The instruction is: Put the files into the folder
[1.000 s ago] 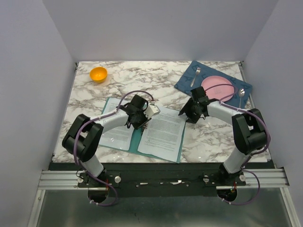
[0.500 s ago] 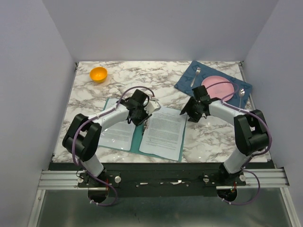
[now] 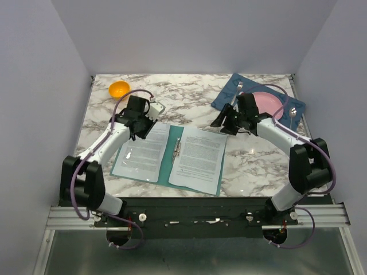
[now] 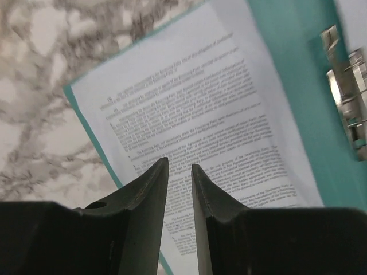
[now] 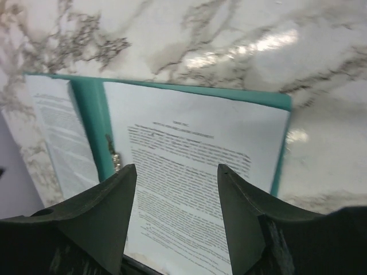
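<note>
The teal folder (image 3: 173, 156) lies open near the table's front, with a metal clip (image 3: 178, 148) on its spine. One printed sheet of the files (image 3: 142, 153) lies on its left half and another (image 3: 198, 157) on its right half. My left gripper (image 3: 142, 127) hovers over the folder's far left corner. Its jaws stand a narrow gap apart with nothing between them (image 4: 179, 161), above the left sheet (image 4: 195, 109). My right gripper (image 3: 225, 123) hangs open and empty (image 5: 176, 167) just beyond the folder's far right corner, looking down on the right sheet (image 5: 195, 137).
An orange bowl (image 3: 119, 89) stands at the back left. At the back right, a dark blue placemat (image 3: 226, 98) carries a pink plate (image 3: 266, 103), a fork (image 3: 237, 90) and a spoon (image 3: 292, 113), close behind my right arm.
My left gripper has swung back and to the left, from over the folder's spine to its far left corner. The right gripper has drawn slightly farther back. Both sheets now lie uncovered.
</note>
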{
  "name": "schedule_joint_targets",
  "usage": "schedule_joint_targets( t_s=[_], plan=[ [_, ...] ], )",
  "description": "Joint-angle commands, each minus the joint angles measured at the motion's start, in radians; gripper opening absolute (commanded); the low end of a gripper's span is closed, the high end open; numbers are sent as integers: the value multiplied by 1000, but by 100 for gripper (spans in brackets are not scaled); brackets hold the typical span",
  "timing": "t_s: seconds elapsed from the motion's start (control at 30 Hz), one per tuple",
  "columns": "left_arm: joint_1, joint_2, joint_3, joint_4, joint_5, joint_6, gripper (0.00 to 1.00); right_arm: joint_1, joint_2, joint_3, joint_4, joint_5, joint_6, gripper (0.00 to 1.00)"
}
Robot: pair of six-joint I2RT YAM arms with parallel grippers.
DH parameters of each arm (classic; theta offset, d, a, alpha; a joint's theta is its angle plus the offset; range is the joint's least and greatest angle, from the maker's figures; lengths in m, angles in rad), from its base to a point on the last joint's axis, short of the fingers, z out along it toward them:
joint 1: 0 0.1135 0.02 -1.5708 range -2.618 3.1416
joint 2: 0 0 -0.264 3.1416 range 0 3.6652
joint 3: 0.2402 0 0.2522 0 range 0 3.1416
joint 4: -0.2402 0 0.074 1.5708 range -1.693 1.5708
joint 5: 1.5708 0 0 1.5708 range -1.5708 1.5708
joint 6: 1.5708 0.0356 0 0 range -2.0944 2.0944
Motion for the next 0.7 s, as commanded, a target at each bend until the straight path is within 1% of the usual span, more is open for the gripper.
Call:
schedule_joint_targets(
  t_s=[0.0,0.03,0.07,0.17,0.33,0.53,0.67],
  plan=[
    [40,135,-107,23,-160,7,36,1,122,62,233,-306,-46,67],
    [50,153,-114,31,-181,2,35,4,178,74,285,-365,-38,67],
    [60,191,-114,32,-192,2,34,7,198,84,322,-392,-31,67],
    [75,244,-120,51,-223,-6,34,35,269,123,399,-435,-6,66],
    [78,278,-130,52,-235,-7,33,88,349,156,524,-515,58,67],
    [78,290,-145,46,-220,-12,33,151,422,199,574,-521,75,67],
    [78,296,-145,34,-194,-18,32,173,476,225,569,-509,74,67]
  ],
)
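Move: The left file lies under the left hand, its middle about 13 cm below, 4 cm back and 4 cm to the left. Of the folder's things near it, the metal clip is some 11 cm to the right and 3 cm back, the right file 21 cm to the right and 8 cm back. From the right hand, the metal clip sits about 21 cm to the left, 5 cm back and 9 cm below; the right file's middle is 10 cm left and 11 cm back. The left file's outer part takes the left fingertips: that hand drops about 12 cm while swinging 7 cm left and slightly back, its fingers tipping steeper, then rests there barely parted. Meanwhile the right hand, fingers still open and touching nothing, sweeps some 16 cm left past the right file's far edge towards the metal clip, staying nearly level, turning counter-clockwise and raising its left side. ##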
